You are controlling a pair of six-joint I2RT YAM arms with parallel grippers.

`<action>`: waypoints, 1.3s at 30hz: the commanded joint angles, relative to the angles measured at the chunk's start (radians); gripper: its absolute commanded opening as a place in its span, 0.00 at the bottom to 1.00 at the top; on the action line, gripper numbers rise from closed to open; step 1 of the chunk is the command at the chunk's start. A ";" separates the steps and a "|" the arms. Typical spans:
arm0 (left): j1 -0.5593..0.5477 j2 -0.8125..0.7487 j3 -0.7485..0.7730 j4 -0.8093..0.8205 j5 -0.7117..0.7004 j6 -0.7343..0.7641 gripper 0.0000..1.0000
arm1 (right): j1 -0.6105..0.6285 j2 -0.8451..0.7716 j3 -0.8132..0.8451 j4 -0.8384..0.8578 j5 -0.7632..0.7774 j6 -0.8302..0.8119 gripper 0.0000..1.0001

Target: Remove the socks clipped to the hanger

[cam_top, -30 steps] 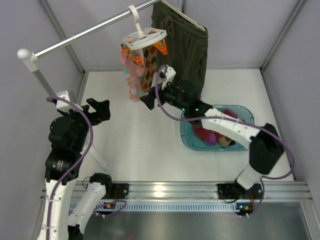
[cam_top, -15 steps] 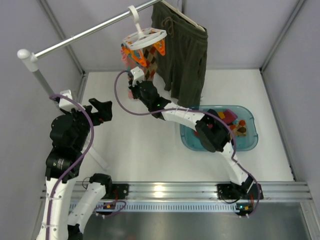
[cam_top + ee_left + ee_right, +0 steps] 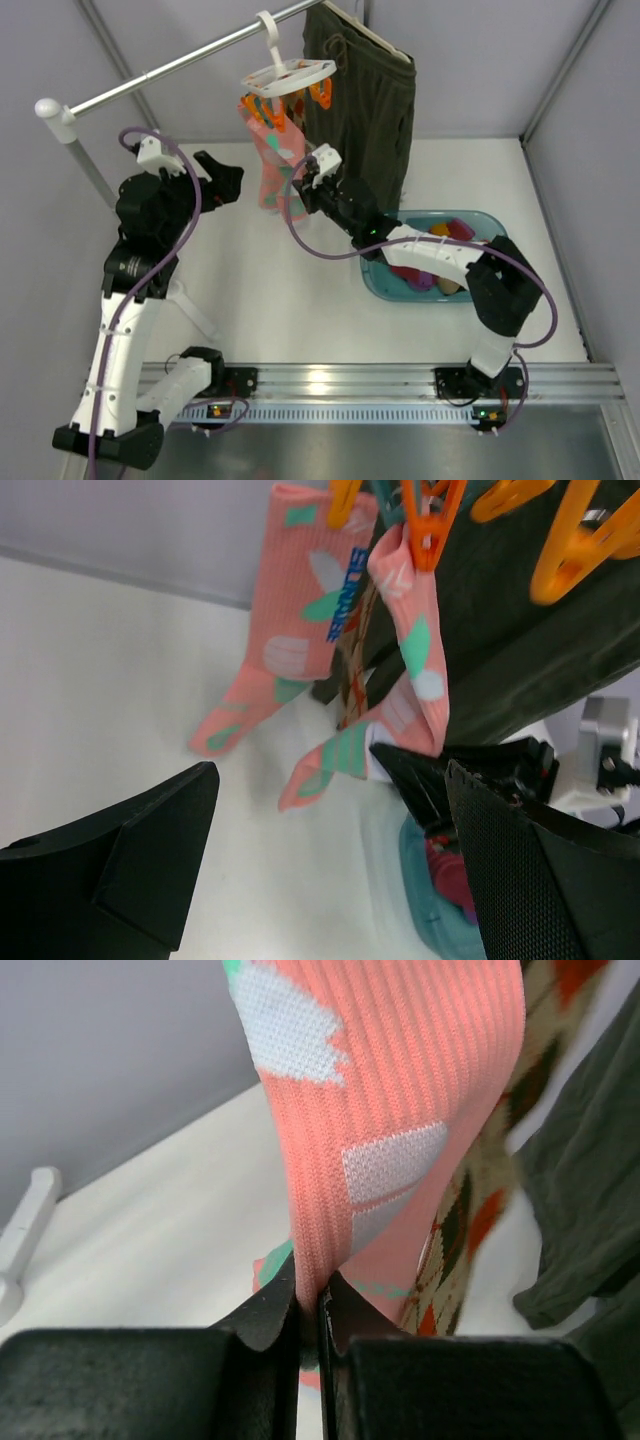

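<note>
The white ring hanger hangs by its hook from the rail, with orange pegs around it. Two pink socks with white and teal patches hang from the pegs, and a brown-orange diamond sock hangs behind them. My right gripper is shut on the lower part of one pink sock, the fabric pinched between its jaws. My left gripper stands wide open to the left of the socks, holding nothing. Both pink socks show in its view.
Olive-green shorts hang on the rail right behind the socks. A teal basin holding several socks sits on the table at the right. The rail's upright post stands at the left, near my left arm.
My right gripper has closed on a pink sock after swinging about under the hanger. My left arm has risen and moved toward the socks, still open.
</note>
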 commanded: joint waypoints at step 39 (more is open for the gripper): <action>0.005 0.552 0.392 0.346 0.097 -0.063 0.68 | -0.032 -0.131 0.005 -0.131 -0.352 0.050 0.03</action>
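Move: The clip gripping the held pink sock is some 16 cm ahead of the open left hand, about 8 cm to its right and 4 cm higher. From that hand, the second pink sock is roughly 23 cm ahead, 3 cm right and 5 cm lower; the hanger ring's middle is some 22 cm ahead, 12 cm right and 8 cm up. The right hand has the same clip about 13 cm above it, 4 cm ahead and 5 cm left. The right fingers keep their pinch on the pink sock, rising about 3 cm first, then easing down and drawing back towards the robot, some 5 cm in all, while turning about 15 degrees counter-clockwise. The left hand reaches forward about 15 cm to the sock's clip, bearing slightly right, rising then dipping on the way, fingers narrowing to about two thirds open around the clip. ##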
